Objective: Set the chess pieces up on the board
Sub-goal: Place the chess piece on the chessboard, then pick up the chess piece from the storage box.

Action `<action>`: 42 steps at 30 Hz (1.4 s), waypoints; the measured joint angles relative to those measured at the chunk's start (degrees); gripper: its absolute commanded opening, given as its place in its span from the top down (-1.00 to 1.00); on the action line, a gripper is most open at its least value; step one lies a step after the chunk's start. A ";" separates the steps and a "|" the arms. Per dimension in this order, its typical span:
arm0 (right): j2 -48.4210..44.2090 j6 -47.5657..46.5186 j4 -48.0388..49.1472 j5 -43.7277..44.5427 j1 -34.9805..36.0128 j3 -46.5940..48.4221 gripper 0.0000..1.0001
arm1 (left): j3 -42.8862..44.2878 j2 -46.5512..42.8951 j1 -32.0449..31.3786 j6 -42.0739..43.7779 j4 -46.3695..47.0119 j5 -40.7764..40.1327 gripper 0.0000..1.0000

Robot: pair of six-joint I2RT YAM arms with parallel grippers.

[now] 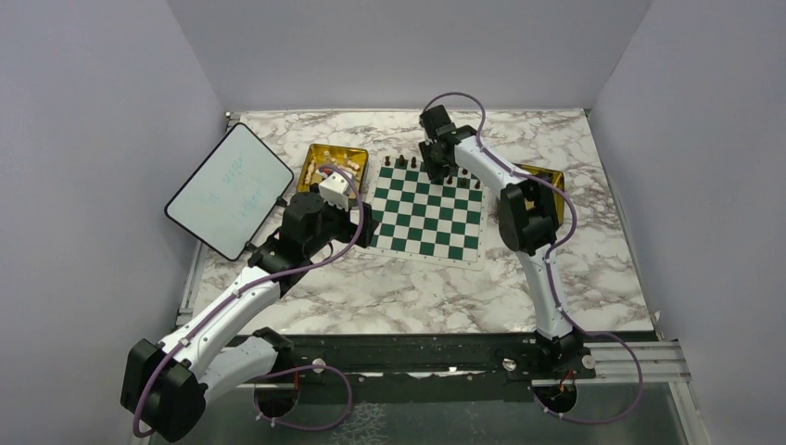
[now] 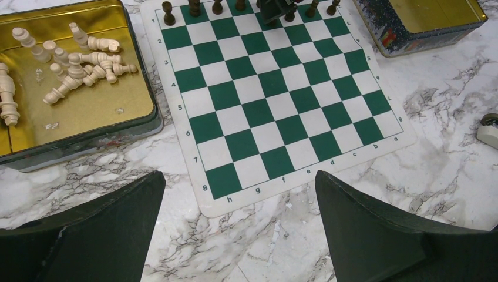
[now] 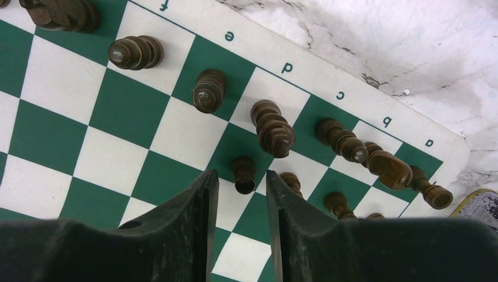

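Observation:
The green-and-white board [image 1: 426, 211] lies mid-table. Several dark chess pieces [image 3: 273, 126] stand along its far edge, from the left corner to the right. My right gripper [image 3: 241, 176] hangs over that row, its jaws a little apart, open. A dark pawn [image 3: 243, 169] stands upright between the fingertips with a gap on each side. My left gripper [image 2: 239, 176] is wide open over bare marble just off the board's [image 2: 276, 100] near left corner, holding nothing. Cream chess pieces [image 2: 76, 61] lie jumbled in a gold tray [image 2: 88, 126] left of the board.
A second gold tin [image 2: 423, 23] sits right of the board, partly under the right arm. A rounded white tablet [image 1: 227, 190] leans at the far left. A small white object [image 2: 487, 132] lies on the marble to the right.

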 measured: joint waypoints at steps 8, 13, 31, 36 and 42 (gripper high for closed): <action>-1.97 0.83 -0.20 0.02 0.00 -1.18 0.09 | 0.00 0.00 0.00 -0.57 0.00 -0.28 -0.98; -10.36 1.49 0.44 0.50 0.00 -7.67 0.09 | 0.20 0.00 0.00 -0.85 -0.37 -0.48 -0.98; -34.77 1.88 16.65 9.79 -10.14 -35.76 0.13 | 0.59 -1.73 -0.04 -0.81 -0.42 1.09 -0.93; -37.29 2.47 23.63 10.67 -17.22 -45.07 0.13 | 0.59 -1.90 -0.50 -0.81 -0.37 1.09 -0.90; -37.24 3.43 32.50 9.92 -20.90 -52.70 0.20 | 0.59 -1.90 -0.76 -0.81 -0.35 1.09 -0.89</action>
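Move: The crossed pair of dark chess pieces lying in the tin's far left corner is roughly 21 cm to the right hand's right, 1 cm ahead and 2 cm lower; the tin's middle is some 25 cm right and 5 cm back. Between the open fingers stands the just-placed pawn, directly beneath, with the c2 pawn level with it and 3 cm to its right. From the left hand that crossed pair is about 36 cm right, 13 cm ahead and 17 cm down. Already free of the pawn, the right hand heads for the tin: it climbs about 13 cm while easing back a few, then sweeps right, over 20 cm in all, across the pieces on the board's right and sinks over the tin. The wrist turns some 30 degrees clockwise and tilts the fingers outward; they stay part-open and empty. ##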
